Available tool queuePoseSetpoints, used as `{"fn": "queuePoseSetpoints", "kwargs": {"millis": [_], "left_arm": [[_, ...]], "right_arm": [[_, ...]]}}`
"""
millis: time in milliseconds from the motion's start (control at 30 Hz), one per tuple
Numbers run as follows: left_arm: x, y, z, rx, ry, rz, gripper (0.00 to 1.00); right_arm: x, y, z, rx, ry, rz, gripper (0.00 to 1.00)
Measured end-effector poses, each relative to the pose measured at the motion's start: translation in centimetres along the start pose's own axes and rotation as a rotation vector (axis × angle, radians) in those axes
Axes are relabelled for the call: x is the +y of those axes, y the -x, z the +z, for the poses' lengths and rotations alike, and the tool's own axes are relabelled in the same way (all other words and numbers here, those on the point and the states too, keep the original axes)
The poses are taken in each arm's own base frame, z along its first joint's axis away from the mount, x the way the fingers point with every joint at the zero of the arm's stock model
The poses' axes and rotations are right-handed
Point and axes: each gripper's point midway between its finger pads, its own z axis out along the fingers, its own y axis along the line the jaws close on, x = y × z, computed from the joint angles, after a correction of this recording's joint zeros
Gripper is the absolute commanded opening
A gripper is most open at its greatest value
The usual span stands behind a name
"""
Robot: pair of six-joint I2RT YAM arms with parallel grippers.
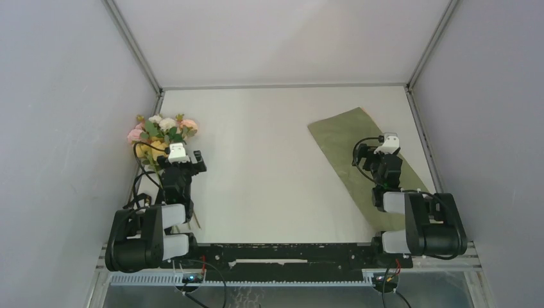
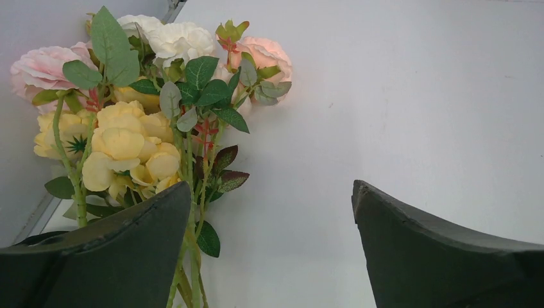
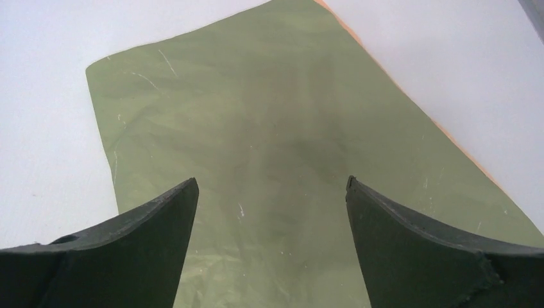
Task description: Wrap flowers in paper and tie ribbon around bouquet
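Observation:
The flowers lie at the table's left edge, pink, white and yellow blooms pointing away, thin green stems running back under my left arm. My left gripper hovers over the stems, open, with the stems beside its left finger and nothing between the jaws. The paper, olive green face up, lies flat on the right side of the table. My right gripper hangs above the paper, open and empty. A peach edge shows along the paper's right side. No ribbon is in view, and no wrapped bouquet shows.
Grey walls enclose the white table on the left, right and back. The flowers rest close against the left wall. A black rail with cables runs along the near edge between the arm bases.

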Motion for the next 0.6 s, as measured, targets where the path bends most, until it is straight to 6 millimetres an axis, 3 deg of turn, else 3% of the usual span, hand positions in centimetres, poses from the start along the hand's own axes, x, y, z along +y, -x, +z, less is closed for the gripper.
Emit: {"fn": "queuePoseSetpoints", "kwargs": {"millis": [67,100,200,300,367,400,467,600], "left_arm": [[0.0,0.0,0.0,0.000,0.000,0.000,1.00],[0.0,0.0,0.0,0.000,0.000,0.000,1.00],[0.0,0.0,0.0,0.000,0.000,0.000,1.00],[0.0,0.0,0.0,0.001,0.000,0.000,1.00],[0.1,0.0,0.0,0.005,0.007,-0.006,1.00],[0.2,-0.2,0.1,0.024,0.013,-0.012,1.00],[0.5,0.6,0.9,0.074,0.027,-0.015,1.00],[0.8,7.1,2.9,0.081,0.022,0.014,1.00]], "right_arm": [[0.0,0.1,0.1,0.024,-0.003,0.001,0.80],[0.1,0.7,0.2,0.035,-0.002,0.003,0.68],[0.7,4.7,0.9,0.068,-0.001,0.020,0.44],[1.4,10.1,1.7,0.100,-0.031,0.045,0.29],[1.5,10.7,2.0,0.169,-0.067,0.049,0.24],[1.6,10.1,2.3,0.231,-0.085,0.047,0.22],[2.0,6.8,2.8,0.403,-0.116,0.033,0.18],[2.5,-3.3,0.9,0.831,-0.167,-0.041,0.17]]}}
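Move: The green paper lies flat under my right hand, its middle some 6 cm back, about 1 cm to the right and 8 cm below; its far-left corner is roughly 14 cm ahead and 22 cm to the left at the same depth. From my left hand the flower blossoms lie about 9 cm ahead, 10 cm left and 7 cm lower, while the stems' middle is about 12 cm back, 3 cm left and 10 cm down. I swing my right hand up about 9 cm and a little forward, then bring it back and down over the paper, ending some 3 cm lower and 3 cm left of where it began, tipping the fingers steeply down by nearly 50 degrees and closing them most of the way. My left hand, fingers still wide open, waits, then rises about 7 cm and eases forward beside the blossoms. ##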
